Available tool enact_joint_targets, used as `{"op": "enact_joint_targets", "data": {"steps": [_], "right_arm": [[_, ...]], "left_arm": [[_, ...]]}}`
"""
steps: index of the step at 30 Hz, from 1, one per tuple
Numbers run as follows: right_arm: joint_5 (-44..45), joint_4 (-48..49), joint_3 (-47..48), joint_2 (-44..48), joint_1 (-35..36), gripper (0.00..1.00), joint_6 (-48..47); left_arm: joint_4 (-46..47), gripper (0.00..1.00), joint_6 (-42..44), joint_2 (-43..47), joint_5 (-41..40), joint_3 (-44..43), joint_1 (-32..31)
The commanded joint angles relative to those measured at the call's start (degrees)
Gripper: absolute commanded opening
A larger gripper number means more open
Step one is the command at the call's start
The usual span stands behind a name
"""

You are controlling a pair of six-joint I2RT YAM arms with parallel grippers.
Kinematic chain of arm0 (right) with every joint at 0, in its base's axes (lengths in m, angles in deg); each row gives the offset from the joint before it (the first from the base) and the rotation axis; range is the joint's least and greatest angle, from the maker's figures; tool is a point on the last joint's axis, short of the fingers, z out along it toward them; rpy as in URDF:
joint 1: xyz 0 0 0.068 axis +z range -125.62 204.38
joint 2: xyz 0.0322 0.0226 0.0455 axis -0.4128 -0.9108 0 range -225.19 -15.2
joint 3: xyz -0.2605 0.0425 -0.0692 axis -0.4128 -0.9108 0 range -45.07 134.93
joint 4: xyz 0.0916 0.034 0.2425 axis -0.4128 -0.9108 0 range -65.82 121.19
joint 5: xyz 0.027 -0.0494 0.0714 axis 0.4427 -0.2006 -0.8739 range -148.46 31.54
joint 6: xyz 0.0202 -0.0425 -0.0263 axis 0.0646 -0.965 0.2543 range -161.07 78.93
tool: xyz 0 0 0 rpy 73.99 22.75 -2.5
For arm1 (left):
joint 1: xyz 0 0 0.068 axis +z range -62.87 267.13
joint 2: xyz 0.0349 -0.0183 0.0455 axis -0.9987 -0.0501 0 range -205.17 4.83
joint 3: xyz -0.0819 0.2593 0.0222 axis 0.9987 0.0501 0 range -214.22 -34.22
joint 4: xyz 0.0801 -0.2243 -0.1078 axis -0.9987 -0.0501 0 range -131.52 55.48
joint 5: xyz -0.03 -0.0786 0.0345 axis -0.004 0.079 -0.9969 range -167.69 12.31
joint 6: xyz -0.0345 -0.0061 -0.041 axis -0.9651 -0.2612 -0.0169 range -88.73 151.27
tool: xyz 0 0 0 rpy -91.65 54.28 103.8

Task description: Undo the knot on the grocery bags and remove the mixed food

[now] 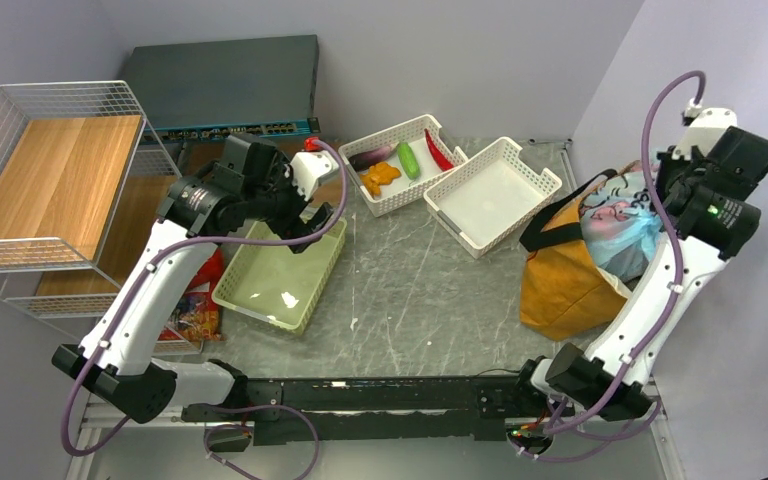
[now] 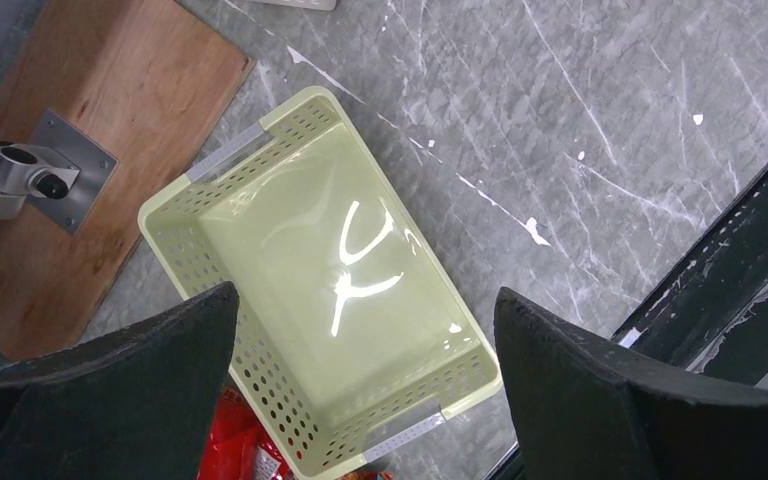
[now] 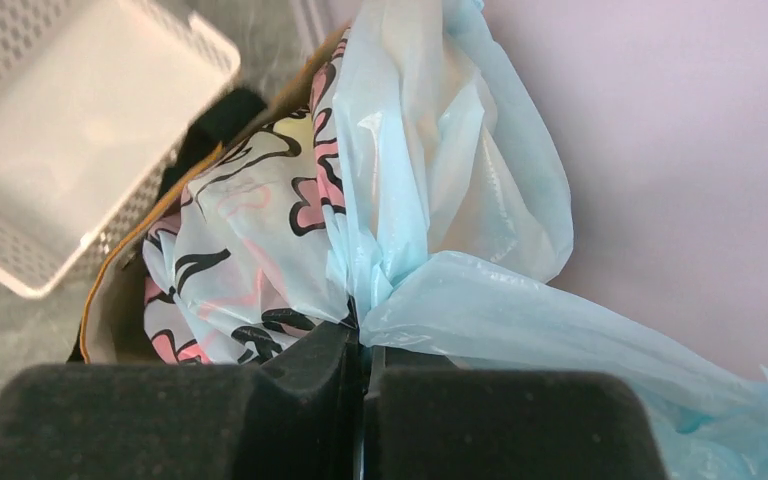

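A light-blue plastic bag [image 1: 622,232] with black and pink print sits inside the mustard-brown tote [image 1: 563,288] at the right wall. In the right wrist view the bag [image 3: 430,150] gathers into a twisted neck [image 3: 372,275] that runs straight into my right gripper [image 3: 365,352], which is shut on the plastic. The tote rim [image 3: 100,300] shows at the left. My left gripper [image 2: 365,295] hangs open and empty above a pale green basket [image 2: 260,150]. A green cucumber [image 1: 409,160] and an orange ginger-like root [image 1: 379,178] lie in a white basket [image 1: 390,200]. A red snack pack [image 1: 196,310] lies left of the green basket [image 1: 260,300].
A second white basket [image 1: 488,196], with nothing in it, stands beside the tote. A purple eggplant [image 1: 371,156] and a red chili [image 1: 438,150] share the food basket. A wire shelf with wooden boards [image 1: 50,175] stands at the left, with a dark box [image 1: 225,85] behind.
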Motion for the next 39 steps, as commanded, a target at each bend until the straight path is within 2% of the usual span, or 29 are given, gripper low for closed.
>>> {"op": "enact_joint_targets", "data": {"steps": [1, 6, 11, 13, 17, 21, 24, 26, 28, 31, 39], "right_arm": [[-0.33, 2.34, 8.54, 1.87, 0.01, 0.00, 4.30], [-1.42, 3.43, 17.57, 0.05, 0.02, 0.00, 8.56], [-9.77, 5.76, 32.14, -4.50, -0.02, 0.00, 16.58], [-14.04, 8.73, 35.19, -5.98, 0.04, 0.00, 19.96], [-21.79, 21.58, 31.46, -3.89, 0.04, 0.00, 29.71], [-29.13, 35.01, 27.04, -3.10, 0.17, 0.00, 41.43], [-33.55, 38.28, 28.23, -5.01, 2.67, 0.00, 48.21], [-34.31, 37.41, 28.62, -5.84, 7.70, 0.00, 48.58], [-32.59, 32.63, 28.22, -6.31, 16.36, 0.00, 44.23], [-28.16, 29.03, 22.31, -4.76, 29.43, 0.00, 37.79], [-18.70, 23.50, 11.06, -3.83, 54.22, 0.00, 21.54]], "left_arm": [[2.00, 0.99, -1.18, -0.16, -0.88, -2.02, -0.38], [3.19, 0.99, -2.85, -0.24, -2.50, -1.54, -0.46], [3.04, 0.99, -6.24, -1.34, -5.54, -3.19, -0.38], [3.94, 0.99, -8.48, -0.82, -5.72, -3.36, -0.30], [8.03, 0.99, -13.28, 2.51, -2.38, -0.81, 0.12], [8.16, 0.99, -14.73, 4.22, 0.13, 0.35, 0.81], [8.97, 0.99, -15.05, 6.13, 0.11, 1.90, 2.04], [11.55, 0.99, -15.62, 8.49, 0.04, 4.53, 3.42], [13.91, 0.99, -16.21, 11.30, 0.08, 7.91, 5.47], [15.74, 0.99, -16.28, 16.05, 0.98, 13.33, 8.75], [10.77, 0.99, -11.75, 23.57, 4.24, 20.37, 11.57]]}}
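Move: The right hand holds the grocery bag by its gathered neck and is to take it to the open middle of the table, about 43 cm to its left, level with it fore and aft and some 36 cm below. The orange tote, with the grocery bag still partly in it, stands almost under this hand, 27 cm down; the empty white basket lies 17 cm ahead and 23 cm left, and the vegetable basket 26 cm ahead and 43 cm left. From the left hand the table's middle is roughly 14 cm right and 31 cm down. Keeping its fingers shut on the neck of the grocery bag, the right hand first hoists it some 25 cm almost straight up from the orange tote, then swings it about 33 cm left towards the middle of the table, sinking 10 cm as it goes and turning counter-clockwise until the fingers point level, forward and left. The left hand, empty and wide open, rises slightly, then draws about 5 cm left and a little back, away from the middle, over the green basket. ##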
